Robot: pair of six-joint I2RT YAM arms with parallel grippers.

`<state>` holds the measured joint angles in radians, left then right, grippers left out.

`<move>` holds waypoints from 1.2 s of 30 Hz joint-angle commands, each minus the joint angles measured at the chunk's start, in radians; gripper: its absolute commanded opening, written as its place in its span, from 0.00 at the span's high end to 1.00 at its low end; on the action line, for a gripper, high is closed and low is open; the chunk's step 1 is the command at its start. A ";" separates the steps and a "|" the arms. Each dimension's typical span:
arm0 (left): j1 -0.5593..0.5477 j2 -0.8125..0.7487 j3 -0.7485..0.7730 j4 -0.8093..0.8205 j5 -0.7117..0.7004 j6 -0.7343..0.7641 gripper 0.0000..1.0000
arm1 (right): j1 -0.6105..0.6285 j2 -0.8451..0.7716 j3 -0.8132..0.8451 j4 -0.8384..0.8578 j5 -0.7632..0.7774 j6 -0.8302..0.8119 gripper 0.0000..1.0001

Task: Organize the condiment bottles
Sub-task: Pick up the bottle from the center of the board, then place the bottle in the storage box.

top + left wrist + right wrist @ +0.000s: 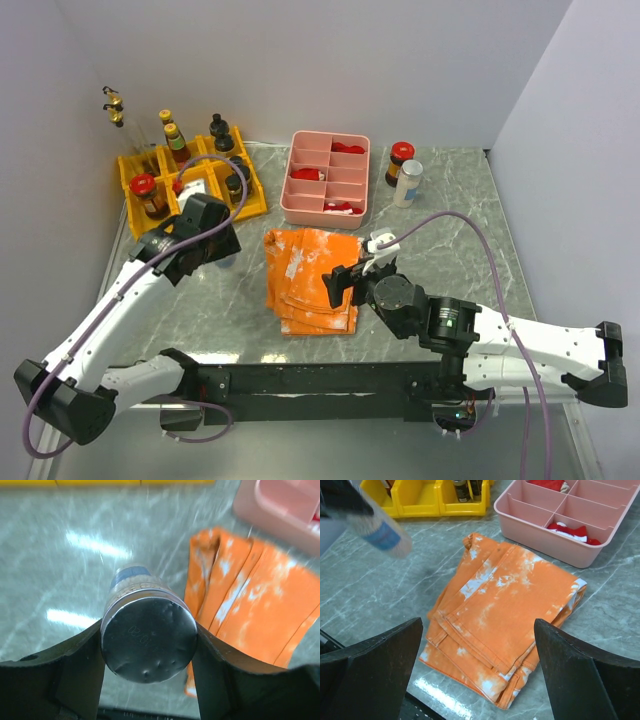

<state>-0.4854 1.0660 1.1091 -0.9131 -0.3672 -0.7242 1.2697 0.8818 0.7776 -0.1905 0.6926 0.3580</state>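
Note:
My left gripper (148, 642) is shut on a silver-capped bottle (148, 635) with a blue label, one finger on each side of the cap. The bottle hangs well above the grey table, left of the orange cloth (250, 605). The right wrist view shows this bottle (382, 527) at the top left. My right gripper (477, 645) is open above the cloth (505, 610), with nothing between its fingers. Several other condiment bottles stand in the yellow bins (190, 180). A red-capped jar (400, 162) and a white bottle (408, 184) stand right of the pink tray (327, 178).
The pink divided tray holds red pieces and stands at the back centre. The folded orange cloth (312, 280) lies mid-table between the two arms. Grey walls close in the left and back sides, and the yellow bins sit in the back-left corner.

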 commanded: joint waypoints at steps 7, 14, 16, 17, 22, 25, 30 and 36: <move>0.200 0.092 0.189 0.392 -0.024 0.209 0.99 | -0.004 -0.046 0.003 -0.024 0.012 -0.001 0.00; 0.338 0.281 0.299 0.517 0.016 0.304 0.99 | -0.003 -0.075 0.017 -0.055 0.001 -0.008 0.00; 0.373 0.330 0.304 0.554 0.034 0.316 0.99 | -0.004 -0.089 0.006 -0.044 0.001 -0.013 0.00; 0.384 0.347 0.305 0.584 0.059 0.322 0.99 | -0.004 -0.093 0.003 -0.044 0.008 -0.013 0.00; 0.450 0.446 0.307 0.678 0.149 0.333 0.99 | -0.004 -0.089 0.011 -0.036 0.010 -0.024 0.00; 0.476 0.491 0.302 0.724 0.195 0.327 0.99 | -0.004 -0.080 0.018 -0.040 0.007 -0.028 0.00; 0.508 0.555 0.290 0.804 0.252 0.353 0.99 | -0.004 -0.075 0.011 -0.009 0.007 -0.045 0.00; 0.528 0.637 0.325 0.792 0.264 0.348 0.99 | -0.004 -0.064 0.015 0.005 -0.001 -0.056 0.00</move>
<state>0.0269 1.6833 1.3712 -0.2306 -0.1314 -0.3962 1.2694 0.8112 0.7780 -0.2298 0.6876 0.3233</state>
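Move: Out ahead of the left hand, which already holds the bottle by its cap end clear of the board, is the yellow tray's empty front middle compartment, about 22 cm forward, 11 cm left and 14 cm down. The red-lidded jar sits roughly 12 cm left of that compartment, and the small black-capped bottles about 11 cm right and 4 cm farther out. The sauce bottles stand some 11 cm beyond it and 3 cm left. From the right hand it lies about 27 cm ahead and 39 cm left. Carrying the bottle quickly forward and to the left, the left arm travels about 24 cm out and 11 cm across to the tray's front middle compartment. It first climbs some 7 cm, then slows and sinks back to about its starting height. The fingers keep their hold while the wrist tips them up by some 15 degrees. ##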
